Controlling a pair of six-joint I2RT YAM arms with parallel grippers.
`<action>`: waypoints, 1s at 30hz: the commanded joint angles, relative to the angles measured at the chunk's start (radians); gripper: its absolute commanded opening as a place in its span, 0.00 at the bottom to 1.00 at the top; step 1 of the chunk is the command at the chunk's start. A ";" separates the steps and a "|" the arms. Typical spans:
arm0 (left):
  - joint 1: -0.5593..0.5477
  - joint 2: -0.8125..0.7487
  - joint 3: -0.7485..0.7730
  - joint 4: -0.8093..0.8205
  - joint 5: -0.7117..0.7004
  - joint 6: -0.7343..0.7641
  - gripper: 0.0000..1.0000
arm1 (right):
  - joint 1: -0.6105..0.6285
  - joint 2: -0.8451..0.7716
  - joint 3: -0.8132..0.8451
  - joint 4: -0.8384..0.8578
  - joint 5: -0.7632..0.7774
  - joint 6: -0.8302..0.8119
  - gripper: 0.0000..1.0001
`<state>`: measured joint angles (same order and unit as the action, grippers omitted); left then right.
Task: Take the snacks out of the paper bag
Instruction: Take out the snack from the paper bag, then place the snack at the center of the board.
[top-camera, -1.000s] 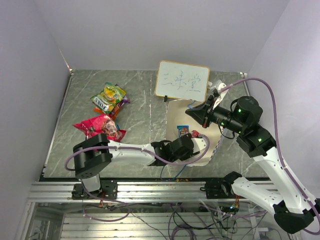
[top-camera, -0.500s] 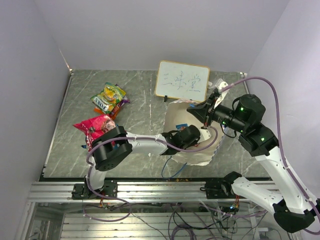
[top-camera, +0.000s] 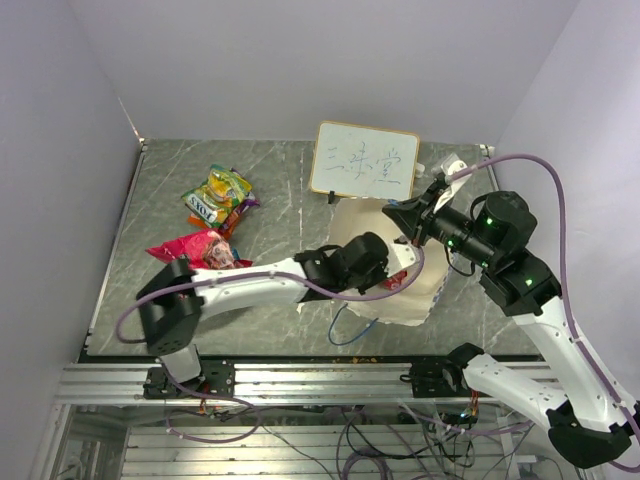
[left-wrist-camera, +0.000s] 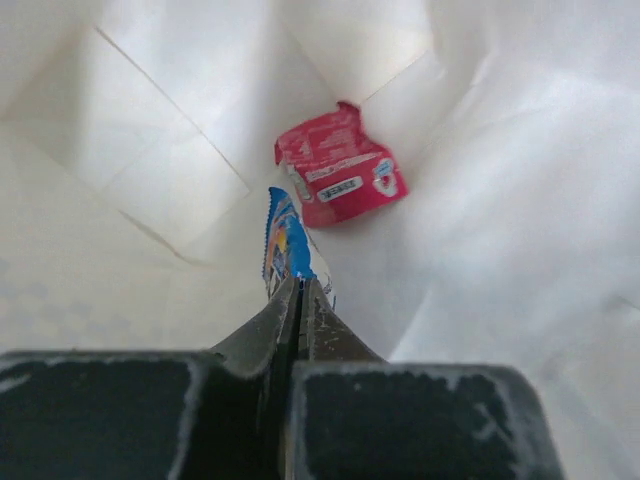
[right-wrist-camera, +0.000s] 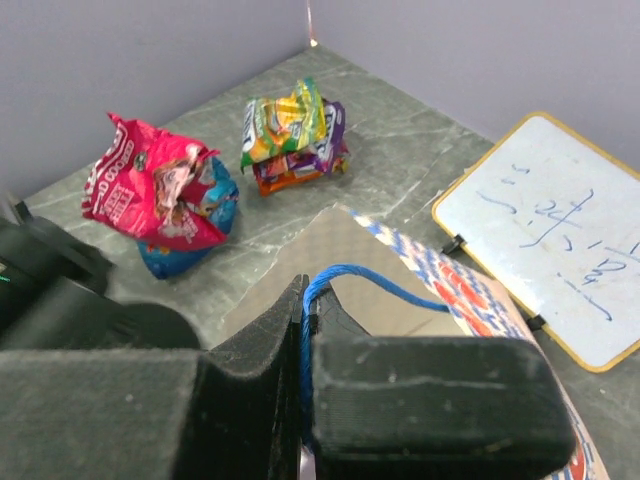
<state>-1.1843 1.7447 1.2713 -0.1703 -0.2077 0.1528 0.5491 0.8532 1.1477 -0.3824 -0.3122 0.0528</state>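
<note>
The paper bag (top-camera: 390, 305) lies right of the table's middle, mouth towards the left. My right gripper (right-wrist-camera: 313, 295) is shut on its blue cord handle (right-wrist-camera: 375, 277) and holds the mouth up near the signboard. My left arm (top-camera: 360, 262) reaches into the bag. Inside, my left gripper (left-wrist-camera: 300, 282) is shut on the edge of a blue snack packet (left-wrist-camera: 283, 240). A red snack packet (left-wrist-camera: 338, 178) lies deeper, against the bag's white bottom. Out on the table are a pink-red packet (right-wrist-camera: 150, 185) over a blue one (right-wrist-camera: 195, 250), and a yellow-green and purple-orange pile (right-wrist-camera: 295, 135).
A white signboard (top-camera: 363, 162) with blue writing stands just behind the bag, close to my right gripper (top-camera: 397, 212). The taken-out packets (top-camera: 215, 198) lie at the left of the grey marble table (top-camera: 280, 180). Lilac walls close in the back and both sides.
My left gripper has risen a little in the bag and shut on the blue packet. My right gripper has lifted the cord handle a little, and the bag's mouth stands wider.
</note>
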 joint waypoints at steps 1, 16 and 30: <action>0.003 -0.190 0.037 -0.075 0.156 -0.090 0.07 | 0.000 -0.006 -0.018 0.038 0.074 -0.002 0.00; 0.012 -0.560 0.304 -0.446 0.045 -0.288 0.07 | 0.000 -0.026 -0.075 0.073 0.305 0.027 0.00; 0.111 -0.567 0.417 -0.959 -0.948 -0.628 0.07 | 0.000 -0.014 -0.034 0.035 0.356 -0.039 0.00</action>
<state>-1.1450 1.1603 1.7283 -0.9310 -0.8173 -0.3313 0.5491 0.8459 1.0805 -0.3416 0.0116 0.0452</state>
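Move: The left hand already pinches the small blue snack low in the bag. On its left side of the table lie two heaps: the one topped by the green packet about 39 cm left, 25 cm ahead and 11 cm lower, the large red packet some 41 cm left, 6 cm ahead and 9 cm lower. The small red snack is about 5 cm right, 2 cm ahead and 9 cm below. From the right hand, the green packet is roughly 35 cm left, 25 cm ahead and 35 cm below. Keeping its pinch on the small blue snack, the left hand lifts quickly out of the bag, some 30 cm up, then sweeps about 24 cm left over the table towards the heaps' side, its fingers turning some 50 degrees to point nearly forward. The right hand keeps hold of the blue handle, easing about 4 cm forward and 4 cm right while turning clockwise. ##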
